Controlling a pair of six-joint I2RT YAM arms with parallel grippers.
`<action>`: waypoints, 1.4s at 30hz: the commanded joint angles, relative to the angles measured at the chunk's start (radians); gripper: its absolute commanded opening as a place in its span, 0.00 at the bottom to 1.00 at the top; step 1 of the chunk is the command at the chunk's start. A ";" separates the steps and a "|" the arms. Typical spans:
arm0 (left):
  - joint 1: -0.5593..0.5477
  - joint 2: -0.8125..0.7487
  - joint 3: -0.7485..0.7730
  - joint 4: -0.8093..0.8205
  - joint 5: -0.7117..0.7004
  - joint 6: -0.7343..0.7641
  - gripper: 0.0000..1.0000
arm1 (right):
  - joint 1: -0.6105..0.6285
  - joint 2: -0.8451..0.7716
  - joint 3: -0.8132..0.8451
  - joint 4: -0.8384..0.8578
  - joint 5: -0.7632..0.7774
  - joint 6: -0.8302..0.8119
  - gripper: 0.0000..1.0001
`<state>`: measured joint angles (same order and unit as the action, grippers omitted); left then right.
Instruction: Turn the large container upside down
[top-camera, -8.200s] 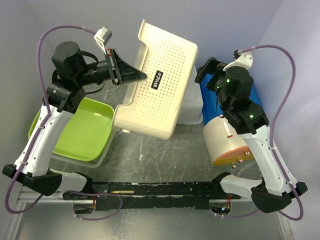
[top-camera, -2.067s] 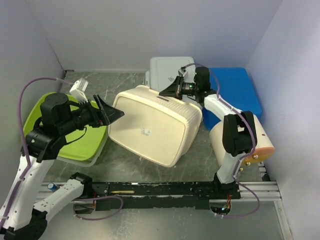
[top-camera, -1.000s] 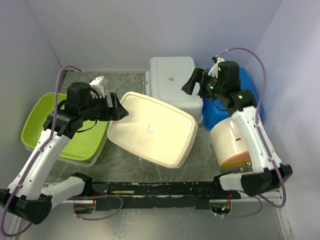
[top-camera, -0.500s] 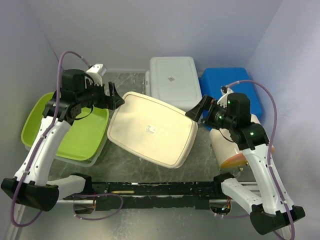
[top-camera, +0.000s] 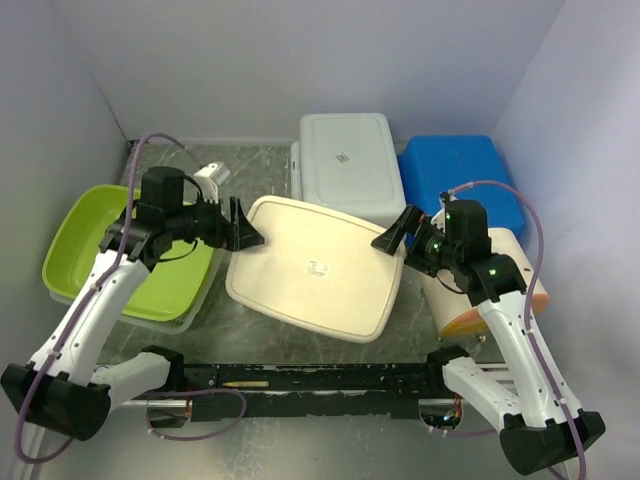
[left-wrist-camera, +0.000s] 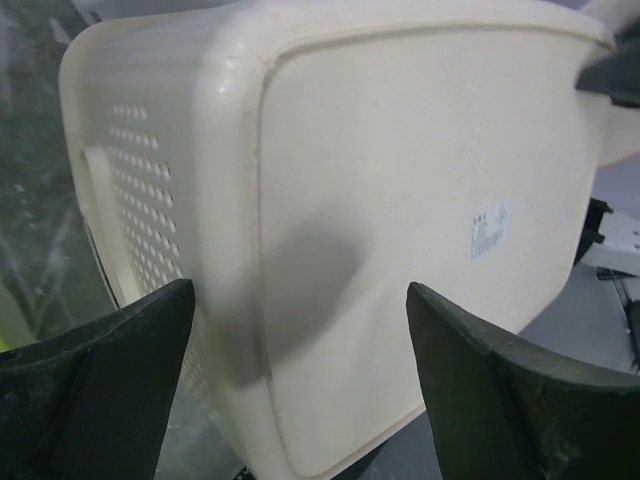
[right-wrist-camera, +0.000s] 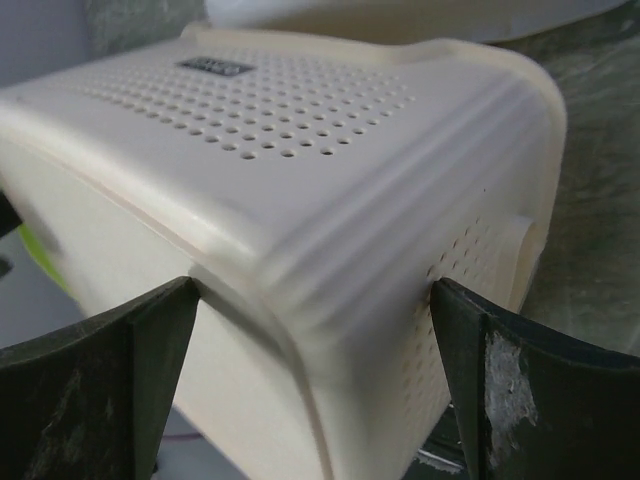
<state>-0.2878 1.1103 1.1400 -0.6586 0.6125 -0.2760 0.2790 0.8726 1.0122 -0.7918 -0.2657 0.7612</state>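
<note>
The large container (top-camera: 315, 268) is a cream perforated basket lying base up on the table, its small sticker (top-camera: 320, 267) facing up. My left gripper (top-camera: 246, 232) is open at its far left corner. In the left wrist view the base (left-wrist-camera: 400, 200) and a perforated wall fill the frame beyond my spread left gripper (left-wrist-camera: 300, 385). My right gripper (top-camera: 392, 236) is open at the far right corner. In the right wrist view that rounded corner (right-wrist-camera: 330, 200) sits between my wide-apart right gripper (right-wrist-camera: 310, 385). Neither gripper holds anything.
A green tray (top-camera: 75, 235) lies at the left under my left arm. A pale grey tub (top-camera: 345, 160) stands base up behind the container, a blue tub (top-camera: 460, 175) to its right. A cream cylinder (top-camera: 480, 295) lies under my right arm. A black rail (top-camera: 320, 380) runs along the front.
The container, held up tilted earlier, now lies base up and has slid slightly right. My right gripper came down to its far right corner; my left gripper shifted to its left corner.
</note>
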 joint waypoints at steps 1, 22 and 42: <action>-0.153 -0.060 -0.037 0.011 0.126 -0.158 0.93 | 0.011 0.009 0.005 0.078 -0.074 0.047 1.00; -0.248 -0.094 -0.174 0.035 0.020 -0.277 0.93 | 0.012 0.234 0.337 -0.023 0.155 -0.235 1.00; -0.252 0.035 0.303 -0.298 -0.460 -0.127 0.99 | 0.014 0.217 0.352 0.102 0.174 -0.265 1.00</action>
<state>-0.5350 1.1076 1.2560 -0.7986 0.4313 -0.4641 0.2893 1.1000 1.3251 -0.7807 -0.1154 0.5140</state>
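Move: The large container, nearly bottom up but still tipped towards the arms and askew, has its middle some 14 cm right of the left hand, 5 cm back and 11 cm below. From the right hand it is about 14 cm left, 4 cm back and 10 cm below. The grey container lies about 18 cm ahead and 9 cm left of the right hand, the blue one 15 cm ahead and 16 cm right, both roughly 16 cm lower. The green container stands about level with the left hand, 25 cm to its left and 16 cm lower. Back and down goes the left hand, about 8 cm back and 5 cm down while easing right, its open fingers pushing the large container's left corner as they tip downward some 15 degrees; it then rises off, forward again. The right hand, open fingers astride the right corner, sinks about 2 cm, then backs away forward and up over the far edge, its fingers tilting up. ##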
